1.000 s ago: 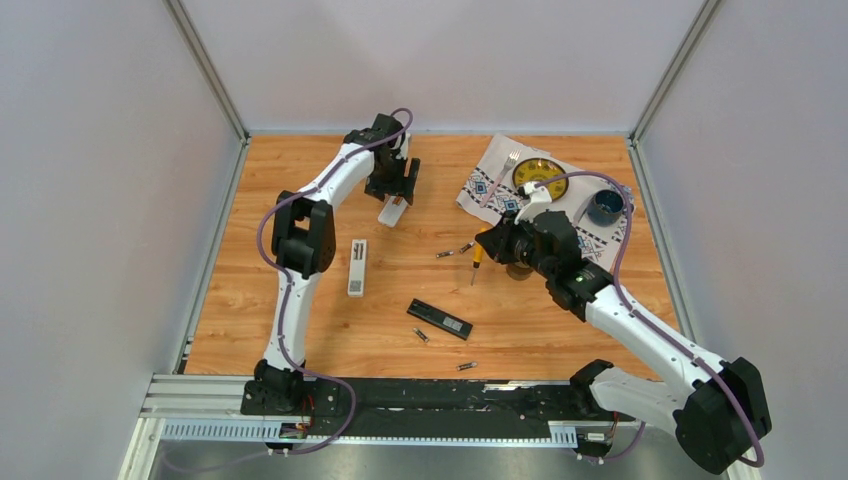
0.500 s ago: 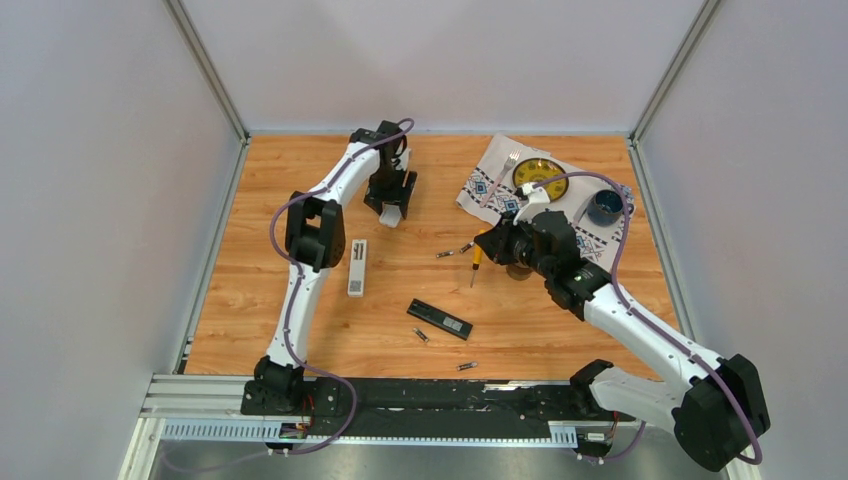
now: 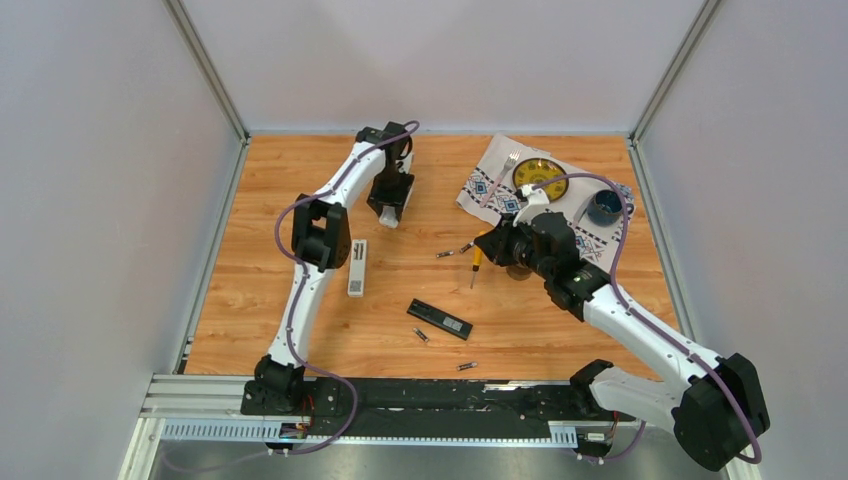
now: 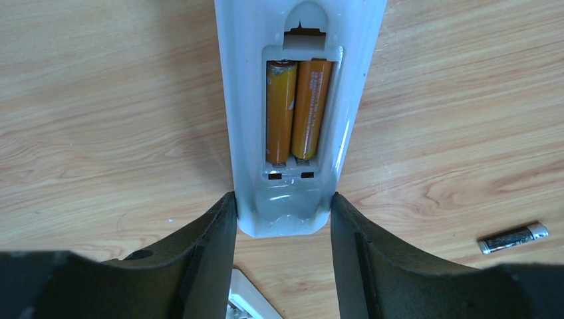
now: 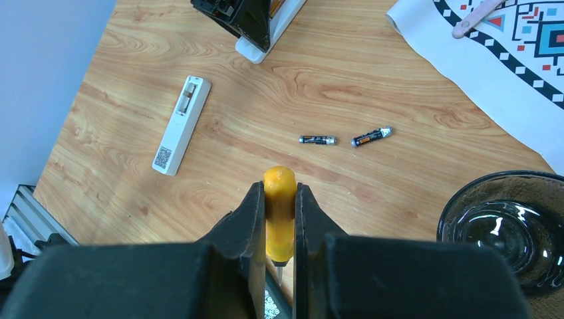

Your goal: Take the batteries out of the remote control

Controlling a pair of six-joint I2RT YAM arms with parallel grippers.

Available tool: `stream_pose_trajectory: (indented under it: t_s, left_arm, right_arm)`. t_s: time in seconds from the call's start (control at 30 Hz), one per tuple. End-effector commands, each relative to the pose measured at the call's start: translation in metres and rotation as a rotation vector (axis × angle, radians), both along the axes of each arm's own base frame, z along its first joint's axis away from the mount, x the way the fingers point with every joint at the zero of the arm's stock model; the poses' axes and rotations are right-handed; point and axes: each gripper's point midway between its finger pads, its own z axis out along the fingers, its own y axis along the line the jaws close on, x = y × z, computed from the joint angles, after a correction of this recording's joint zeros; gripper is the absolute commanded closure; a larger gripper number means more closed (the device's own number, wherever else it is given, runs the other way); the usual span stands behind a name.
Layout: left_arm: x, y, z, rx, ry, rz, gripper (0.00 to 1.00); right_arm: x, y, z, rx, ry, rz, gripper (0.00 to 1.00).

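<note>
A white remote control lies back-up on the wooden table, its battery bay open. Two golden-orange batteries sit side by side in the bay. My left gripper has both fingers against the sides of the remote's near end; from above it is at the back of the table. My right gripper is shut on the yellow handle of a screwdriver, held above the table's middle. Two dark loose batteries lie beyond it.
A second white remote and a black remote lie mid-table, with more loose batteries nearby. A glass bowl stands by my right gripper. A patterned cloth holds a yellow plate and blue cup.
My left gripper has narrowed onto the white remote's end and shifted slightly toward the front of the table. The right arm and screwdriver have stayed still.
</note>
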Motion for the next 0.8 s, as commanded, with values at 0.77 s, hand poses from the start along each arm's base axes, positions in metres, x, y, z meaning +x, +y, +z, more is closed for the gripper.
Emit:
stream_pose_trajectory:
  t_s: [0.77]
  left_arm:
    - [-0.177,-0.012,-0.002,0.018,0.057,-0.108,0.54]
  right_arm:
    - [-0.001,0.004,0.031,0.074,-0.071,0.027,1.00]
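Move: My left hand grips the near end of the white remote that still has its orange batteries, low at the table. The tip of the screwdriver held in my right hand lies about 23 cm back and 19 cm to the right of it, some 3 cm higher. The other white remote lies 15 cm back and 6 cm left, the black remote 27 cm back and 12 cm right. From my right hand, the screwdriver tip is about 6 cm back, 1 cm left and 12 cm below. I draw the gripped remote straight back towards myself with my left hand, about 15 cm, gathering speed and staying low and level, so it comes in alongside the other white remote, on that one's right, and nearer the screwdriver. My left fingers keep their pinch on its end while the wrist turns a few degrees clockwise. My right hand holds the screwdriver where it is. ##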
